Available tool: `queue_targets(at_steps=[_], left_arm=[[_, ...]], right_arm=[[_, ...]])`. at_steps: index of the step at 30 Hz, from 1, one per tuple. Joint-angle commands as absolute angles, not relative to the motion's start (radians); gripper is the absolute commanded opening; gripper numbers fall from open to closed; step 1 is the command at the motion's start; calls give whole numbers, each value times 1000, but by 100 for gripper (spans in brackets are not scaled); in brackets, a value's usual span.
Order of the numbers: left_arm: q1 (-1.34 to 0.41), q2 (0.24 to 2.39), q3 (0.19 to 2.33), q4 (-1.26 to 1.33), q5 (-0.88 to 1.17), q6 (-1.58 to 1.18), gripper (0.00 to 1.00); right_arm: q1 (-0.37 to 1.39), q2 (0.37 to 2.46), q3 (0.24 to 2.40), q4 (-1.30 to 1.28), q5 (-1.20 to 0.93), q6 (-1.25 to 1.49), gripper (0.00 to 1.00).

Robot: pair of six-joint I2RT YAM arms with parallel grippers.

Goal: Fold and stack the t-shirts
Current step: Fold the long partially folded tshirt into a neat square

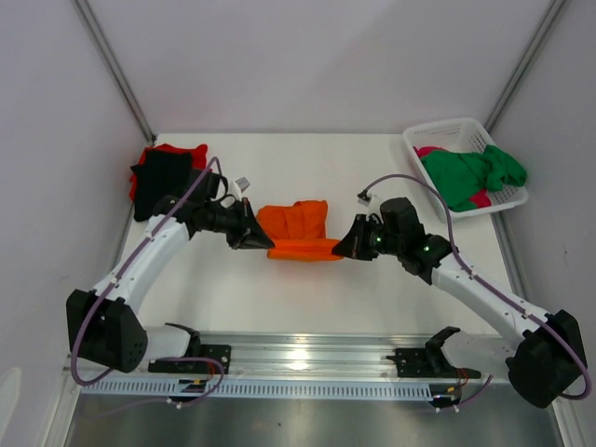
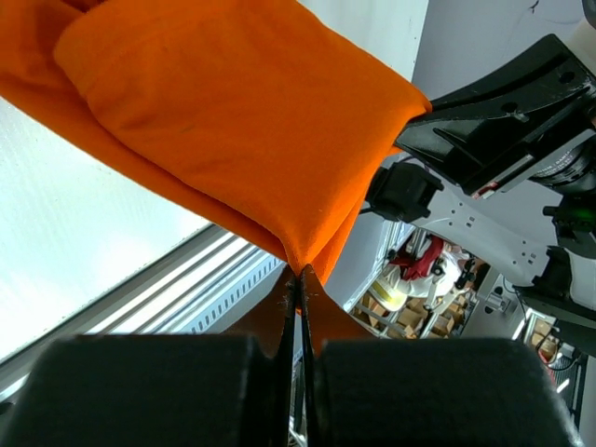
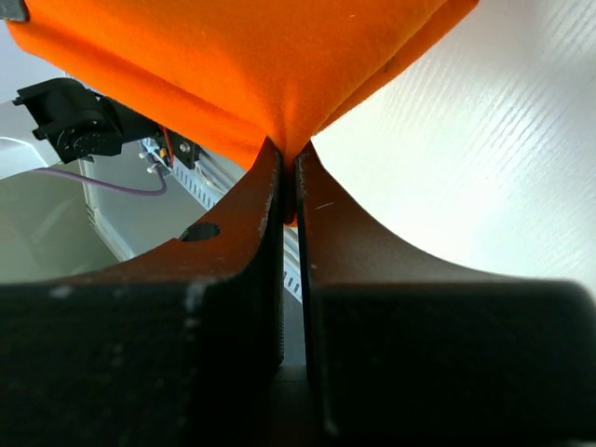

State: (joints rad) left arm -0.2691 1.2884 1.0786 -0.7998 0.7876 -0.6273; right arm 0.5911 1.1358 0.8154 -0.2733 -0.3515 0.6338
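An orange t-shirt (image 1: 298, 230), partly folded, is held between both grippers over the middle of the table. My left gripper (image 1: 267, 243) is shut on its near left corner, and the cloth (image 2: 242, 121) fans out from the pinched fingertips. My right gripper (image 1: 340, 249) is shut on the near right corner, with the cloth (image 3: 233, 65) bunching into its tips. A folded black t-shirt (image 1: 160, 182) lies on a red one (image 1: 177, 150) at the far left. Green (image 1: 475, 174) and pink (image 1: 480, 197) t-shirts sit crumpled in the basket.
The white lattice basket (image 1: 447, 133) stands at the far right corner. A metal rail (image 1: 307, 358) with the arm bases runs along the near edge. Grey walls close in the table on the left, back and right.
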Motion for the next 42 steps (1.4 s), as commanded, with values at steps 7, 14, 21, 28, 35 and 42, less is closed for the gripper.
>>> queue_targets(at_steps=[7,14,21,28,35,42], left_arm=[[-264,1359,1103,-789,772,-603,1],[-264,1436,1127,-762,772,-609,1],[-264,1489,1173,-749,769,-618,1],[-262,1554,1236,-739,779,-632,1],[-262,1594,1299,-752,769,-643,1],[-262,1618,1339,-752,769,-660,1]], right_arm=[[583,1258,868,-304,-270,574,0],[569,1408,943,-278,-285,515,0],[529,1555,1096,-271,-294,457,0],[496,1709,1333,-328,-327,416,0],[480,1766,1426,-351,-339,400,0],[453,1801,1477,-364,-350,388,0]])
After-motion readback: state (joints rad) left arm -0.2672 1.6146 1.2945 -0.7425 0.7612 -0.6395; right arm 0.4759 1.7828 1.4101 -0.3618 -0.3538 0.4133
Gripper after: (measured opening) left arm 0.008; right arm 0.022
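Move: Both hands hold the near end of the orange t-shirt stretched between them in the air. For the left hand, the part still lying on the table has its middle about 13 cm ahead, 5 cm to the right and roughly 15 cm below. From the right hand it lies some 13 cm ahead, 12 cm left and 13 cm lower. The folded stack stands about 35 cm left of the left hand and 24 cm farther out; the basket is roughly 44 cm right of the right hand and 27 cm ahead. Down first, then forward over the lying part: both hands keep their pinch on the held end, the left sinking about 4 cm, the right nearly 6. The right sweeps out some 15 cm in all and slightly left, rising again a little, fingertips tipping down about 10 degrees; the left follows only half as far, easing slightly right. ##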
